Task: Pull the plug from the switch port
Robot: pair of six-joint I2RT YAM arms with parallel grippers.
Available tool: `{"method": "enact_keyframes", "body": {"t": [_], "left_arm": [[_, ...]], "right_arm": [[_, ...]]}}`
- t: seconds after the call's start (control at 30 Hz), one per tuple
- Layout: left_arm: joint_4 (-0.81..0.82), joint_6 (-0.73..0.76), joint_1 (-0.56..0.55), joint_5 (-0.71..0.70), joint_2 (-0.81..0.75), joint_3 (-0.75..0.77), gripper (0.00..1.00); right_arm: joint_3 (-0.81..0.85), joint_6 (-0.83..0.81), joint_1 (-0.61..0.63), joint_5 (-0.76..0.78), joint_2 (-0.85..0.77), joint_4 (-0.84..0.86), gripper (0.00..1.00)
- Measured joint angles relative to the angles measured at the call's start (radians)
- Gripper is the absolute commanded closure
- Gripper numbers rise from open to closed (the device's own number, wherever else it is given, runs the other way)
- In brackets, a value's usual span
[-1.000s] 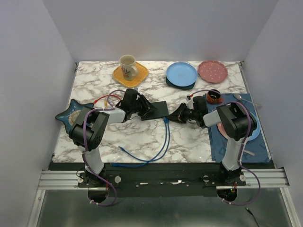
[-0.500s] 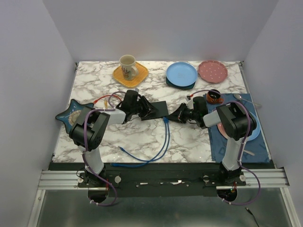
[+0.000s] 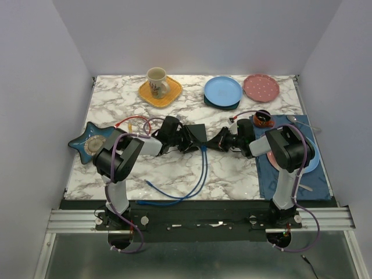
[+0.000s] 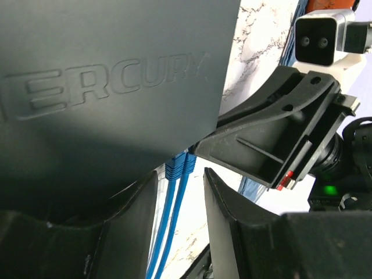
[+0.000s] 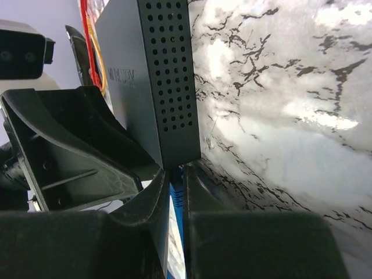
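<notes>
The switch [image 3: 196, 133] is a flat black box at mid-table, with "MERCURY" embossed on its top [image 4: 116, 75] and a perforated side [image 5: 160, 75]. Two blue plugs [image 4: 177, 167] sit side by side in its near edge, hiding the switch port. Their blue cables [image 3: 200, 171] loop toward the front. My right gripper [image 3: 214, 142] comes in from the right, and its jaws [image 5: 177, 172] are shut on a blue plug [image 5: 176, 196] right at the box corner. My left gripper [image 3: 187, 141] lies against the box from the left. It [image 4: 180, 174] is open, and the blue cables run untouched between its fingers.
At the back stand a mug on a yellow plate [image 3: 160, 90], a blue plate [image 3: 222, 90] and a pink plate [image 3: 261, 87]. A star-shaped dish [image 3: 90, 142] sits at the left. A blue mat [image 3: 288, 174] with a cup [image 3: 263, 118] lies at the right. Red and yellow wires [image 3: 132, 121] lie to the left of the switch.
My left gripper has slid right along the switch, up to the plug end and close to the right gripper. The right jaws have narrowed slightly on the plug.
</notes>
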Motion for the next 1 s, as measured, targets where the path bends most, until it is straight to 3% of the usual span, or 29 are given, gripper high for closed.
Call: {"method": "enact_keyframes", "body": {"t": [0.57, 0.67, 0.77, 0.9, 1.0], "left_arm": [[-0.066, -0.033, 0.008, -0.078, 0.038, 0.068, 0.51], [-0.074, -0.027, 0.013, -0.094, 0.023, 0.060, 0.44], [-0.109, 0.006, 0.036, -0.131, -0.041, 0.027, 0.35], [-0.147, 0.093, 0.056, -0.173, -0.183, 0.008, 0.27], [-0.120, 0.151, 0.037, -0.190, -0.295, -0.020, 0.21]], "right_arm": [[-0.064, -0.053, 0.000, -0.053, -0.035, -0.014, 0.99], [-0.109, -0.086, 0.000, -0.009, -0.127, -0.089, 0.99], [-0.130, -0.140, 0.000, 0.086, -0.317, -0.240, 0.99], [-0.080, -0.210, 0.001, 0.189, -0.542, -0.392, 0.99], [-0.012, -0.243, 0.001, 0.227, -0.617, -0.474, 0.99]]}}
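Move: The right gripper already has the right-hand blue plug between its fingers at the switch's near face. The other blue plug sits about 1 cm left of it, and the middle of the switch about 5 cm ahead and 6 cm left. From the half-open left gripper, the switch's middle is some 5 cm ahead and 2 cm left, a little lower. The gripped plug is about 4 cm to its right, 1 cm ahead and 2 cm lower. Keep the right fingers shut on the blue plug and draw it straight back about 4 cm, out of the switch, while the left gripper's forward finger pushes ahead some 2 cm against the near face. Then swing the right hand quickly up some 13 cm and to the right, tilting about 20 degrees; take the left gripper up and left off the switch, opening wider. ##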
